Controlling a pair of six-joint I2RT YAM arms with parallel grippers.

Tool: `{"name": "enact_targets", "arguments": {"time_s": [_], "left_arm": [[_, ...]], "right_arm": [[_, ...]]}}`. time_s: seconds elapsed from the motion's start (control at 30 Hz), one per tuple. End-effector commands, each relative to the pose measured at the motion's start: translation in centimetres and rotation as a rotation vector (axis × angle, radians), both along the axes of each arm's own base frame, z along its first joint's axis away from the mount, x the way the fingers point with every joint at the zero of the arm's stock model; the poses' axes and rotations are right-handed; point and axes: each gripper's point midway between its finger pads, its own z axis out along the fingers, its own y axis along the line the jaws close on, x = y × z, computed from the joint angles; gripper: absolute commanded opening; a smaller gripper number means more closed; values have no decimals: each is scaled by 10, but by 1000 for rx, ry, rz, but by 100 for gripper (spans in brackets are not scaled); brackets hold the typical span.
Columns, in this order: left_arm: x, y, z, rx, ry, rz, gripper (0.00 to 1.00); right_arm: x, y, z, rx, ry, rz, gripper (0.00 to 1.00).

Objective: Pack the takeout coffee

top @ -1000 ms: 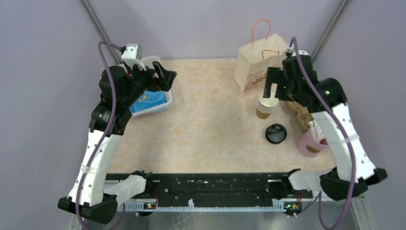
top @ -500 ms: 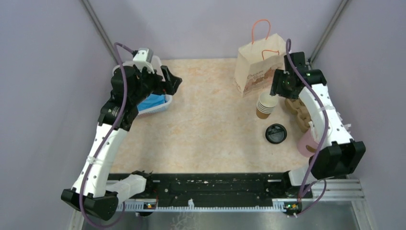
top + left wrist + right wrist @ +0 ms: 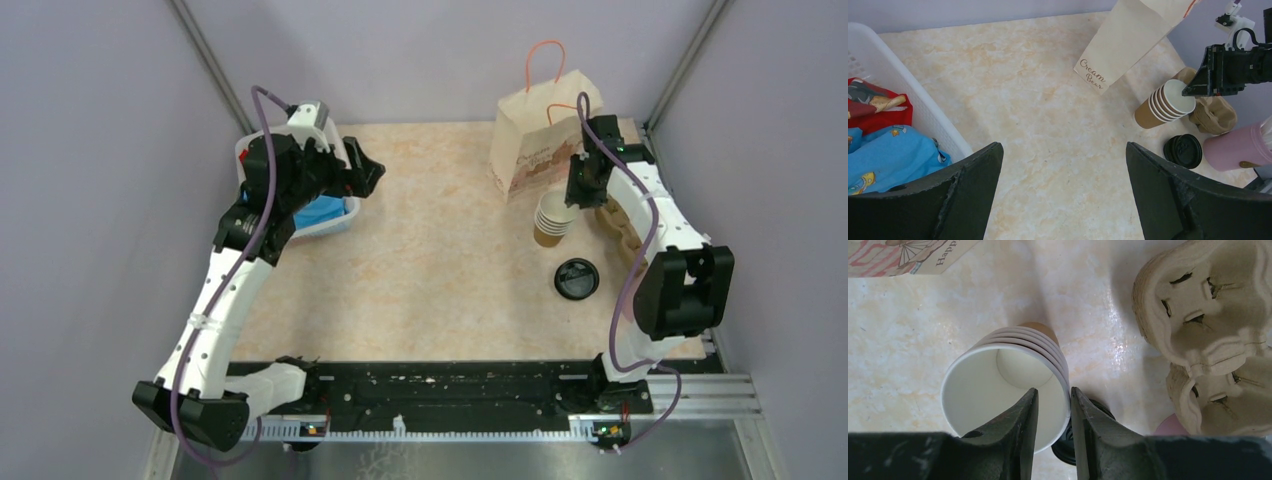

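Observation:
The takeout coffee cups are a nested stack of brown paper cups with white rims, upright on the table at the right. In the right wrist view the top cup's cream inside faces the camera. My right gripper straddles its rim, one finger inside and one outside, with a gap still left between the jaws. In the top view that gripper hangs just over the stack. Black lids lie stacked in front of the cups. My left gripper is wide open over bare table, far left.
A paper bag with orange handles stands behind the cups. The brown pulp cup tray lies right of them. A pink cup stands near the lids. A white basket of coloured packets sits at the back left.
My right gripper has come down onto the cup stack and its jaws have narrowed around the top cup's rim. The right arm reached down. The left arm moved slightly right and lower.

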Motion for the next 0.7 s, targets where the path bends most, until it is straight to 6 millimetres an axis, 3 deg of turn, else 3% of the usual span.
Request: {"name": "enact_targets", "arguments": {"time_s": [0.0,0.47,0.67], "left_arm": [[6,-5,17,-19,-55,-15,98],[8,-6,16,-21,-48,-21,98],[6,-6,17,-27,-55,-20,98]], "right_arm": [[12,-7,3,-31,-49,-10,29],[12,-13,11,-53,-66,-27,2],[13,-13,36,-40,-122,-50,0]]}}
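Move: The white-rimmed cup stack is right at the right hand: its middle some 4 cm left, level fore and aft, and 6 cm below, the right-hand side of the rim already between the part-open fingers. From this hand the paper bag is about 15 cm ahead and 5 cm left, the black lid 10 cm back and 2 cm right, the cup carrier 13 cm right. For the left hand the stack is about 38 cm right, 7 cm ahead and well below. Pinches the right-hand side of the top cup's rim: the right hand's fingers close from about a third open to fully shut, one inside the cup's mouth and one outside. As they close, the hand eases about 1 cm to its right at the same height, rolling only a few degrees, then stays there. ##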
